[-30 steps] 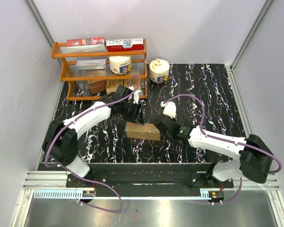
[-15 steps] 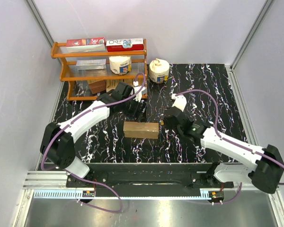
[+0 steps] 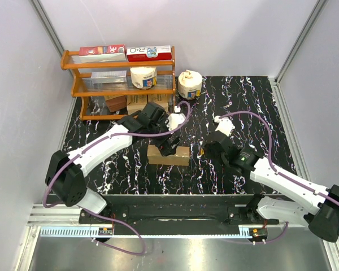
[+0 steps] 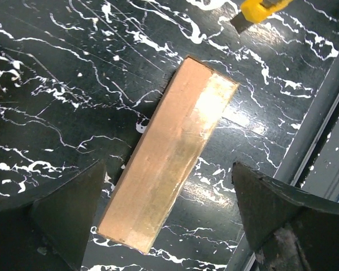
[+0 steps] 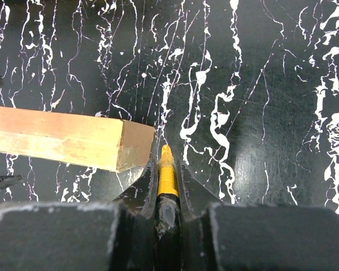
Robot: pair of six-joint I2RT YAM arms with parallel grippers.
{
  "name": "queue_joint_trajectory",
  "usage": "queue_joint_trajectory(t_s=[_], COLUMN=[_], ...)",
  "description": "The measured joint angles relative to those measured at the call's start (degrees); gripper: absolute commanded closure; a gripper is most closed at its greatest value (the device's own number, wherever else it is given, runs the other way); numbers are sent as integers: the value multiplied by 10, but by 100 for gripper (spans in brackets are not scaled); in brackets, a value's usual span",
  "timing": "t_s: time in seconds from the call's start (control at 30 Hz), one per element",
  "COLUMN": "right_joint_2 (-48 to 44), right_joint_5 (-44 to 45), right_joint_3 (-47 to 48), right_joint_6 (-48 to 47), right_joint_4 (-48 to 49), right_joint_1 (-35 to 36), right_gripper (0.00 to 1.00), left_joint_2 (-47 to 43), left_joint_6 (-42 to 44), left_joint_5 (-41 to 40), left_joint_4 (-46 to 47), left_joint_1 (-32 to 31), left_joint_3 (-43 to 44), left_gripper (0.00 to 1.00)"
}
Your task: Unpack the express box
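Note:
The express box [image 3: 168, 155] is a flat oblong brown carton lying closed on the black marbled table. In the left wrist view the express box [image 4: 172, 152] runs diagonally below my left gripper [image 4: 166, 165]. That gripper hangs over it with its jaws wide open, clear of both long sides. My left gripper [image 3: 169, 142] hovers above the box's middle. My right gripper [image 5: 166, 164] is shut on a yellow utility knife [image 5: 166, 169]. The knife's tip sits just right of the near right corner of the express box [image 5: 62, 138]. My right gripper [image 3: 208, 150] stands to the right of the box.
An orange shelf rack [image 3: 73, 84] at the back left holds red-and-white cartons [image 3: 127, 52], a wrapped paper roll [image 3: 142, 77] and small brown boxes [image 3: 124, 103]. Another wrapped paper roll [image 3: 189, 84] stands on the table behind. White walls close in the sides.
My left gripper has opened wide and swung right, over the box. The right arm has drawn back to the right, off the box's end, with the knife still held.

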Motion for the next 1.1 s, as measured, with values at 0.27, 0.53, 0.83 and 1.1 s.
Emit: queue_joint_trajectory(t_s=[0.27,0.53,0.83,1.1], right_joint_2=[-21,-24,-37,-70], right_joint_5=[0,0,-1,-31], right_joint_3=[-1,-3,-6,-31], right_joint_6=[0,0,0,-3], right_joint_4=[-14,-18,-21,16], right_joint_1=[-4,-7,-11,-13], right_gripper=[100,100,100,100], left_joint_2=[65,117,118,93], left_joint_6=[45,50,20,-25], left_joint_5=[1,-13,-73,-103], left_joint_4=[-30,-20,66,148], left_joint_1=[-38,-44,-46,-51], left_joint_3=[22,29,-31,-81], left_gripper=[1,8,38,54])
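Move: The express box stands on its long narrow side, almost straight below the left hand, its middle about 10 cm down, 1 cm farther out and 1 cm to the right. The cutter sits roughly 14 cm to the left hand's right, level with it front to back and about 2 cm lower; the nearer brown carton on the bottom shelf lies some 23 cm ahead and 5 cm left. From the right hand, the box lies about 16 cm left, 1 cm farther out and 11 cm down. The left hand sinks about 8.5 cm onto the express box with its fingers wide open, edging back and to the right by nearly 2 cm as it drops, then comes forward again by nearly 3 cm while the wrist turns slightly clockwise and back. In the last half second the fingers close from fully open to a little over half, one on each long side of the box near its middle, and pinch it across its narrow width, while the right hand keeps the cutter off the box's right end and shifts only a centimetre or two. ##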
